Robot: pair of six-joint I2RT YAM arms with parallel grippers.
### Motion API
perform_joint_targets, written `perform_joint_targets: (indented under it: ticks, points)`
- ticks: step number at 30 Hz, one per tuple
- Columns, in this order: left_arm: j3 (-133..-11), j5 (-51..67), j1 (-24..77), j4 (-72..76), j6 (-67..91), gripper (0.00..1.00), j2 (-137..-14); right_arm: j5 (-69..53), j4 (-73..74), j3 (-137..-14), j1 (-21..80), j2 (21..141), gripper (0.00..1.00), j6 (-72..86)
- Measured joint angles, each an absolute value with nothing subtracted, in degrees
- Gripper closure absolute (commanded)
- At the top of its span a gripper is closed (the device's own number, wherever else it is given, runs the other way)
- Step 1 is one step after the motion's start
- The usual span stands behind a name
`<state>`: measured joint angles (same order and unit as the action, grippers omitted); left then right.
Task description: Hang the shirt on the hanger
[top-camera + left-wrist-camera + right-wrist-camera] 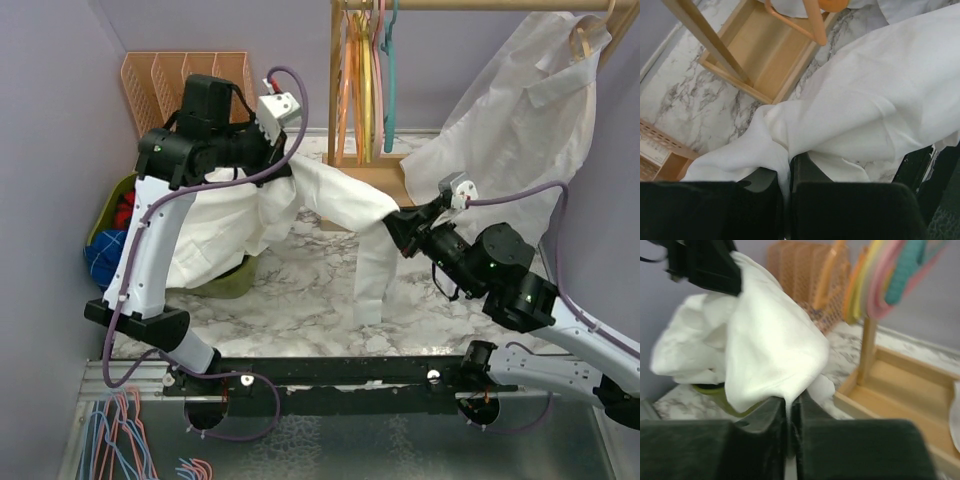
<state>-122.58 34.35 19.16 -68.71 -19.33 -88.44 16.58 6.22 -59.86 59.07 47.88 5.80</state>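
The white shirt (330, 195) hangs stretched in the air between my two grippers, above the marble table. My left gripper (285, 155) is shut on it partway along. Bunched fabric (865, 110) runs into the closed left gripper (787, 170). My right gripper (395, 220) is shut on the shirt's right end, and a sleeve (370, 275) dangles below it. In the right wrist view the shirt (765, 340) rises from the pinched right gripper (790, 410). The teal hanger (390, 75) hangs on the wooden rack behind, also seen blurred as the teal hanger (907, 265).
The wooden rack (370, 175) holds orange, yellow and pink hangers (360, 80). Another white shirt (530, 110) on a wooden hanger hangs at the right. A green basket (115, 225) with dark garments stands left, an orange mesh organizer (180, 80) behind it. Spare hangers (120, 440) lie bottom left.
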Motion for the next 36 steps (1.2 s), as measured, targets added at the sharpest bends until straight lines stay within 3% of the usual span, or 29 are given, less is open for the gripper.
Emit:
perform_joint_targets:
  ticks: [2,3,4,7,12,18,21,28,36]
  points:
    - [-121.4,33.6,21.8,-68.5,-19.7,1.0,-89.7,22.3,10.3,-57.2,59.1,46.0,0.17,9.4]
    - [-121.1,33.3,22.9,-68.5,-19.9,1.0,-90.4,24.3,12.1,-56.3,59.1,45.4,0.03,10.6]
    - [-120.9,32.9,23.9,-68.4,-20.0,1.0,-91.4,26.7,14.3,-55.4,59.1,44.6,0.0,12.2]
    - [-120.6,32.1,25.6,-68.2,-20.4,1.0,-94.2,29.6,16.8,-53.7,58.9,42.5,0.0,12.7]
    - [-120.7,30.0,25.5,-68.2,-21.2,1.0,-95.5,21.3,8.4,-51.3,58.9,41.9,0.01,2.9]
    - [-121.0,28.2,25.5,-68.1,-21.6,1.0,-95.3,16.1,-14.3,-40.2,66.7,55.4,0.01,-26.2]
    - [-120.0,27.2,25.5,-68.0,-21.6,1.0,-94.8,12.6,-18.6,-35.1,68.2,62.2,0.0,-37.6]
    - [-118.0,26.6,25.5,-68.2,-21.6,1.0,-94.6,6.0,-30.7,-41.2,69.0,74.6,0.0,-58.2]
    - [-118.0,26.2,25.5,-68.2,-21.6,1.0,-94.6,0.9,-36.4,-49.6,69.5,84.2,0.0,-68.7]
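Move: Just under the left fingers, which keep hold of it, the shirt's gathered part hangs about 5 cm below; from the right hand it is some 17 cm left, 9 cm ahead and 5 cm lower. From the left hand, the green bin stands about 21 cm left, 5 cm ahead and 30 cm below; the wooden tray some 18 cm right, 20 cm ahead and 38 cm below; the hangers about 15 cm right and 21 cm ahead, near its height. Opening wide, the right gripper lets go of its end of the shirt while easing about 5 cm right and down, then swings back left some 23 cm, dipping and rising a little at the end, rolling and turning its open fingers towards the cloth hanging from the left hand. The left hand keeps its pinch and sinks about 7 cm, shifting slightly right. ##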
